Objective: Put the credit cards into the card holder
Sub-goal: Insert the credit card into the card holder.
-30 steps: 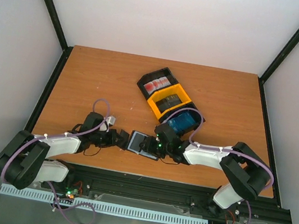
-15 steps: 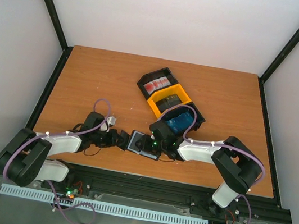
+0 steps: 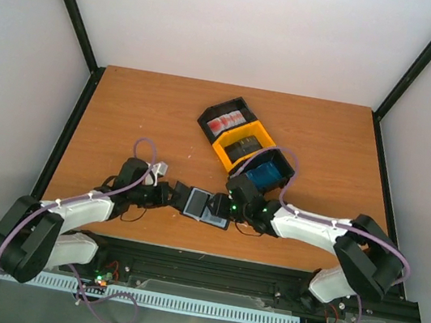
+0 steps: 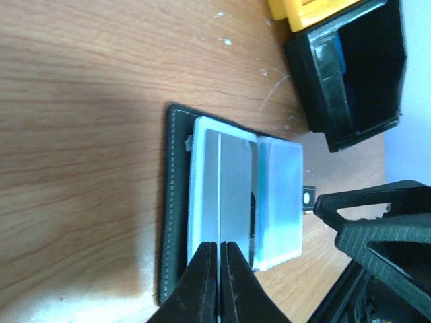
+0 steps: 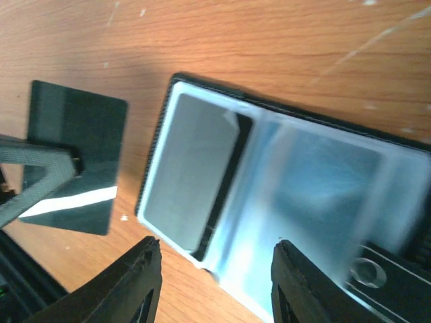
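The card holder lies open on the table near the front edge, its grey-blue clear pockets facing up. My left gripper is shut on a dark credit card with a white stripe. It holds that card on edge just left of the holder. My right gripper stands open over the holder's near edge, with nothing between its fingers. More credit cards sit in the bins: red-and-white, dark and blue.
The joined black-yellow-black bins stand diagonally behind the card holder, with the near black bin close to my right arm. The table's front edge runs just below both grippers. Bare wood lies to the left and at the back.
My left gripper has lifted its card slightly. The right arm's elbow swung in, then back out to the right, with its open gripper staying over the holder.
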Robot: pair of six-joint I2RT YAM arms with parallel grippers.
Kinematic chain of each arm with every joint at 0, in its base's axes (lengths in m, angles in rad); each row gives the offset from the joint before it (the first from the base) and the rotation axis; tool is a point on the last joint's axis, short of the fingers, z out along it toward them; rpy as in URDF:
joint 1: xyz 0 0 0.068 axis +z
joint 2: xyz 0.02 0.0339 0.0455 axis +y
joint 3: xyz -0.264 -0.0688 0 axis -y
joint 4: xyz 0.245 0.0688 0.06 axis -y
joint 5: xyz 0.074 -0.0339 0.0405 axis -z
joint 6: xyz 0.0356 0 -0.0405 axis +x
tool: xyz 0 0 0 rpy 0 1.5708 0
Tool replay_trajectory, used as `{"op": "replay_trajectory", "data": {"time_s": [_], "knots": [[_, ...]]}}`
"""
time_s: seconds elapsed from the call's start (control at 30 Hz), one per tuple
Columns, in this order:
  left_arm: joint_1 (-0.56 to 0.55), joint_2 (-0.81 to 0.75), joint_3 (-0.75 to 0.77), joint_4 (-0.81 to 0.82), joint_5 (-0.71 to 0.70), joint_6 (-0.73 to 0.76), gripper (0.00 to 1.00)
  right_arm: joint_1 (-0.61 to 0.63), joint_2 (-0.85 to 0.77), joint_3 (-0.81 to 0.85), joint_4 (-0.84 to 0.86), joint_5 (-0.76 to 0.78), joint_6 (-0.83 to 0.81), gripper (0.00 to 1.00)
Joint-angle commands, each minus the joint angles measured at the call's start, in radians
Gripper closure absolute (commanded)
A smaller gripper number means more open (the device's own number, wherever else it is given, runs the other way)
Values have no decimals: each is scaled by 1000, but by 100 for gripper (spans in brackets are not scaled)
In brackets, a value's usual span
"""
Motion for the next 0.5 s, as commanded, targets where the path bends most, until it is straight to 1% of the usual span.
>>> {"op": "replay_trajectory", "data": {"time_s": [0.0, 0.13, 0.3, 0.47], "knots": [[-5, -28, 36, 29, 58, 20, 99, -3, -73, -27, -170, 150, 7, 56], [-14, -3, 25, 137, 158, -22, 99, -3, -92, -38, -258, 183, 14, 60], [-34, 84, 24, 232, 169, -54, 99, -2, -68, -36, -312, 192, -18, 60], [-60, 167, 17, 324, 163, -81, 99, 1, -27, 0, -342, 181, -69, 57]]}}
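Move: The left gripper holds the card; the card holder lies open, its middle about 10 cm to that hand's right, 2 cm back and 5 cm below, with the grey card in its left page some 7 cm right and 1 cm back. For the empty right gripper, the holder's strap is roughly 6 cm to its right, 1 cm back and 6 cm below. The black box with blue cards stands about 15 cm right of the right gripper and 13 cm farther out. Sweep the right gripper about 6.5 cm to the right across the holder's right page, sinking about 3 cm and drawing back a little, half open, its fingers turning steeper, until it is just over the strap. Meanwhile lift the left gripper some 2 cm and carry the still-pinched card 3 cm right over the holder, flattening the wrist slightly and beginning to sink again. ##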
